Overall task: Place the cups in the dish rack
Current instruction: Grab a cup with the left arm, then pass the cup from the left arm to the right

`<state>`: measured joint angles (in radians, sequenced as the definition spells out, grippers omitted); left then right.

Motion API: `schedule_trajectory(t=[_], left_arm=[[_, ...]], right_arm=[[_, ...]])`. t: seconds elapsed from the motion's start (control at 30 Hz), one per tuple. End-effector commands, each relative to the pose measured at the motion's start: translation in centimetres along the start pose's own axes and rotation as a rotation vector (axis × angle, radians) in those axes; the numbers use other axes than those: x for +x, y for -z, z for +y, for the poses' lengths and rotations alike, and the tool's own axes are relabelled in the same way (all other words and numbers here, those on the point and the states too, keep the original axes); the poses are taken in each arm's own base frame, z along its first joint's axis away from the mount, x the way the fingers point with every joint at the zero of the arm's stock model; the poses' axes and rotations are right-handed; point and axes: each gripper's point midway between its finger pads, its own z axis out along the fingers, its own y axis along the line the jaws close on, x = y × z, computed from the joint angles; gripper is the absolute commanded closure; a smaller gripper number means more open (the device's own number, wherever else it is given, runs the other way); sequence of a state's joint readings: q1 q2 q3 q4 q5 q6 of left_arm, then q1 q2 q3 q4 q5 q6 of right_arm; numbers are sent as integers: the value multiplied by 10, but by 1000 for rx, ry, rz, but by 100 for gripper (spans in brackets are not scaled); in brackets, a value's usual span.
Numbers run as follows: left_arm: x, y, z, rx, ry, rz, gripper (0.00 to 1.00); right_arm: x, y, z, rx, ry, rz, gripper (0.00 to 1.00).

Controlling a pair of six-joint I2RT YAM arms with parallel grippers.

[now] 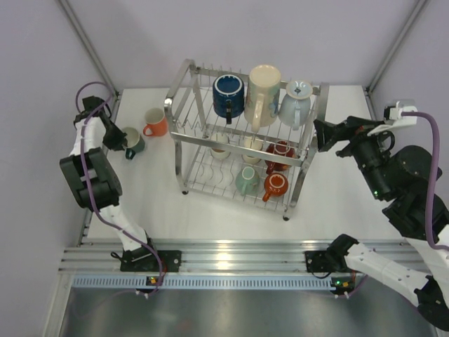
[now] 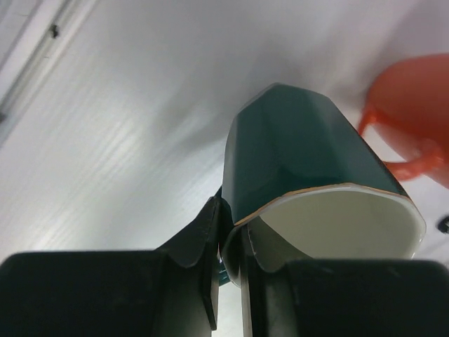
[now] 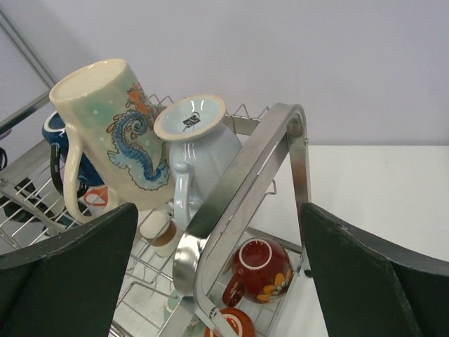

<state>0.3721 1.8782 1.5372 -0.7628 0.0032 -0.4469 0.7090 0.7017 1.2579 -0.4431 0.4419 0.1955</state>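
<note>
My left gripper (image 1: 119, 137) (image 2: 230, 235) is shut on the rim of a teal cup (image 1: 132, 142) (image 2: 302, 154) with a cream inside. One finger (image 2: 193, 239) is outside its wall and the other is inside. The cup is held tilted above the table left of the dish rack (image 1: 245, 133). An orange cup (image 1: 156, 122) (image 2: 414, 119) stands just beyond it. The rack's top tier holds a navy cup (image 1: 228, 95), a tall printed cup (image 1: 262, 95) (image 3: 109, 133) and a pale blue-grey cup (image 1: 295, 102) (image 3: 196, 151). Several more lie on the lower tier. My right gripper (image 1: 324, 135) (image 3: 221, 232) hangs open and empty at the rack's right end.
The rack's curved corner post (image 3: 238, 196) rises right between my right fingers. Below it lie a red flowered cup (image 3: 263, 270) and an orange-red one (image 1: 275, 185), beside a mint one (image 1: 246, 180). A metal frame pole (image 1: 88, 45) runs along the table's left edge.
</note>
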Motion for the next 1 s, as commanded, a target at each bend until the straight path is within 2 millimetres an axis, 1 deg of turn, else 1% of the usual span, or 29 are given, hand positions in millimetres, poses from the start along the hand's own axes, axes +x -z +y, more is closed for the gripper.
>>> schedule_trajectory(t=[0.0,0.03,0.1,0.13,0.2,0.23,0.27,0.33,0.37,0.4,0.47,0.53,0.57,0.6,0.67,0.7,0.73,0.77,0.8,0.83,0.87,0.9,0.93,0.97], left_arm=[[-44,85,-65,306,37,-151,100],[-52,106,-76,366,31,-183,100],[-54,132,-96,486,27,-194,100],[-61,154,-105,546,20,-241,100],[-64,178,-115,617,10,-269,100],[-69,192,-119,643,10,-303,100],[-71,205,-119,654,10,-332,100],[-76,216,-116,642,14,-374,100],[-75,222,-114,637,13,-384,100],[-75,223,-112,630,15,-387,100],[-72,233,-115,657,6,-390,100],[-69,257,-123,732,-20,-412,100],[-71,272,-129,779,-39,-445,100],[-72,293,-132,822,-53,-487,100],[-65,322,-143,930,-68,-495,100],[-67,350,-150,1009,-56,-534,100],[-60,364,-157,1083,-67,-510,100],[-56,380,-162,1152,-70,-511,100],[-54,407,-169,1279,-52,-516,100],[-50,422,-173,1353,-56,-508,100],[-41,436,-175,1430,-84,-481,100],[-38,458,-178,1533,-74,-478,100],[-33,470,-177,1576,-77,-476,100],[-30,477,-176,1607,-80,-470,100]], right_arm=[[-20,1,12,-57,-20,-38,1],[-22,2,15,-73,-22,-39,1],[-25,2,18,-88,-21,-42,1],[-29,4,20,-98,-24,-47,1],[-33,3,23,-108,-22,-40,1],[-33,3,26,-121,-21,-35,1],[-33,2,28,-128,-21,-26,0],[-33,1,34,-152,-29,-12,0],[-32,1,36,-160,-36,-8,1],[-32,1,38,-170,-42,-5,0],[-31,-1,45,-198,-58,-1,1],[-30,-3,54,-239,-51,11,1],[-32,-6,59,-257,-44,16,1],[-32,-6,66,-296,-26,21,1],[-35,-9,75,-335,-11,19,0],[-42,-7,83,-381,-1,7,1],[-45,-11,90,-405,4,0,1],[-53,-10,97,-439,5,-19,1],[-56,-7,108,-501,6,-26,1],[-55,-12,115,-528,8,-22,1],[-64,-10,122,-560,0,-43,1],[-65,-8,133,-618,1,-37,1],[-60,-15,141,-646,2,-16,1],[-66,-15,148,-674,-11,-20,0]])
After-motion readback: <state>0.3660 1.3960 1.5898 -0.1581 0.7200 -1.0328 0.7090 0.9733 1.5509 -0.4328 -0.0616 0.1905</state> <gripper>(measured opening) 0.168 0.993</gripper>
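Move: The left hand already pinches the green cup by its rim. The free left end of the rack's upper tier lies about 28 cm to its right, 3 cm back and 17 cm higher, with the blue mug some 36 cm right, 4 cm back and 19 cm up. The orange cup stands about 11 cm right, 7 cm farther out and 4 cm lower. From the empty right hand that free end is roughly 28 cm left, 16 cm ahead and 18 cm below. Keeping its pinch on the green cup's rim, the left hand lifts it steeply, some 36 cm, while carrying it about 13 cm right towards the rack. The wrist swings the fingers up from pointing down to roughly level. The open right hand sweeps about 10 cm left and 6 cm up, turning counter-clockwise towards the big seahorse mug. ##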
